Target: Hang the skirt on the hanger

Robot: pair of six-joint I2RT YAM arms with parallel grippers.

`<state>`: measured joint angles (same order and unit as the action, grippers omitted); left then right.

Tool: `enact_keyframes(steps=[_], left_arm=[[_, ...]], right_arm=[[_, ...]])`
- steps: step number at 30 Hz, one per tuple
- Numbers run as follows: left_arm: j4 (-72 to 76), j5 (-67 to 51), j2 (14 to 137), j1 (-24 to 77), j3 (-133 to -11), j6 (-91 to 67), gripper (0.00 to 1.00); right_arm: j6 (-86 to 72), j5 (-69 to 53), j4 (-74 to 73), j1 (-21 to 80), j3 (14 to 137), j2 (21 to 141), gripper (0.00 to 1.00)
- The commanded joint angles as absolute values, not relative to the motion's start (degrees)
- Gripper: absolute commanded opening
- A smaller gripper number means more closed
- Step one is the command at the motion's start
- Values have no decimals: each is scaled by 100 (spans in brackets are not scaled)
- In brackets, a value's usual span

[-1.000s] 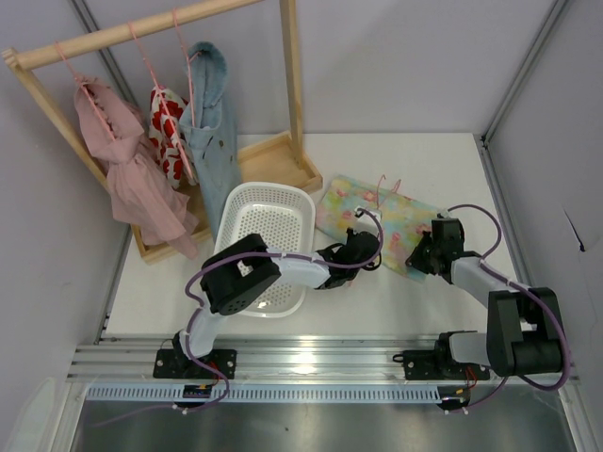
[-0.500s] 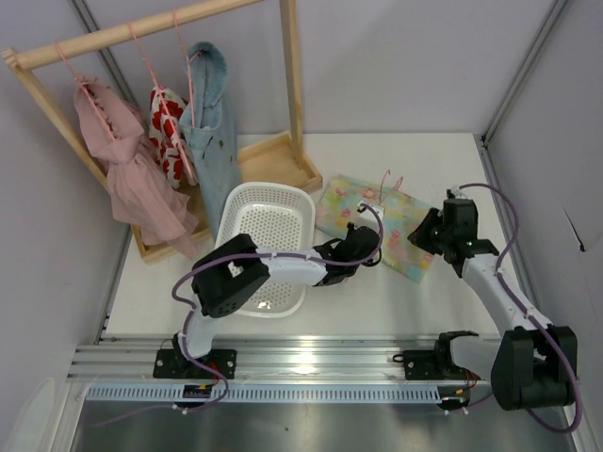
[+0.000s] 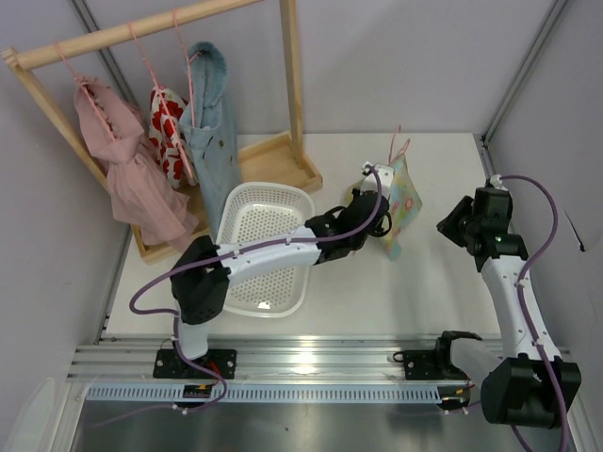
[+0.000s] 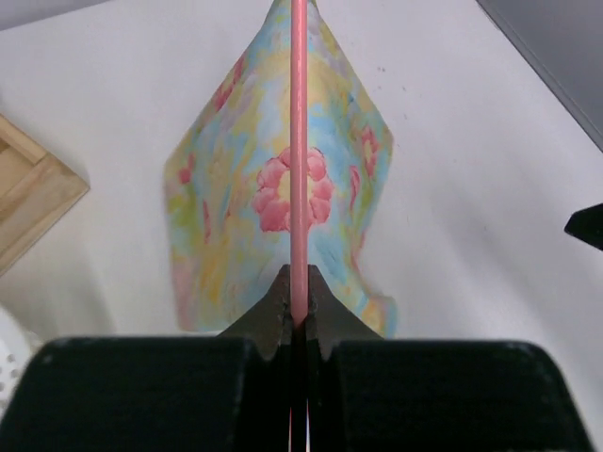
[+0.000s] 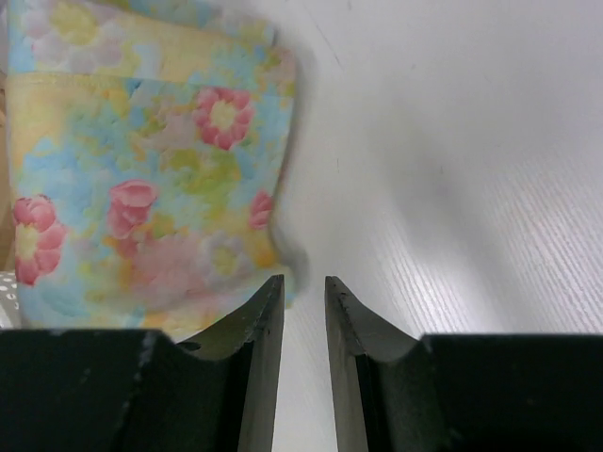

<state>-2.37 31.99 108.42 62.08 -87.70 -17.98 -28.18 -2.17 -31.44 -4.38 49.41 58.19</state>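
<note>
The skirt (image 3: 400, 209), pale yellow and turquoise with pink flowers, hangs from the thin pink hanger (image 3: 399, 149), lifted off the table right of the basket. My left gripper (image 3: 377, 184) is shut on the hanger wire (image 4: 299, 188). In the left wrist view the skirt (image 4: 236, 198) drapes on both sides of the wire below the jaws. My right gripper (image 3: 447, 226) is to the right of the skirt, apart from it, open with a narrow gap and empty. In the right wrist view the skirt (image 5: 141, 160) lies up and left of my right gripper (image 5: 303, 282).
A white perforated basket (image 3: 247, 205) sits at centre left under the left arm. A wooden rack (image 3: 132, 28) at the back left carries a pink garment (image 3: 127, 174), a red-and-white one (image 3: 168, 127) and a denim one (image 3: 212, 122). Grey walls close in both sides.
The left gripper has lifted the hanger with the skirt off the table, so the skirt now hangs upright. The right gripper has come off the skirt and moved back to the right.
</note>
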Motion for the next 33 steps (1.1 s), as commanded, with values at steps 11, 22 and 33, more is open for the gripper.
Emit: enact_keyframes(steps=[11,22,33], left_arm=[[-3980,3480,10512,5959,-12514,-1872,0],[-5809,3436,10143,5423,-13255,-2232,0],[-6047,4218,9080,4896,-12911,-2101,0]], right_arm=[[-2646,-430,-3402,-580,5766,5695,32],[-2602,-571,-3375,-580,5889,5748,32],[-2689,-633,-3252,-580,5546,5739,33]])
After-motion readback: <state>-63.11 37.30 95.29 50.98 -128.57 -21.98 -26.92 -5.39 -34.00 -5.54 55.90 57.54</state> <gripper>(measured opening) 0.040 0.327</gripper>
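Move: The hanger with the skirt is already in my left hand. The free stretch of rail it is bound for lies about 18 cm ahead, 31 cm to the left and 30 cm above. The rack's right post stands some 19 cm ahead and 20 cm left, the denim overalls about 10 cm ahead and 36 cm left, the white basket some 4 cm back, 29 cm left and 15 cm below. From my empty right hand that rail spot is roughly 20 cm ahead, 45 cm left, 35 cm up. I first lift the hanger and skirt almost straight up with my left hand, then swing left towards the rack: about 20 cm up and 20 cm left in all, turning some 15 degrees counter-clockwise and keeping the fingers shut on the pink hanger. My right hand rises a little, its fingers still parted, then waits. ##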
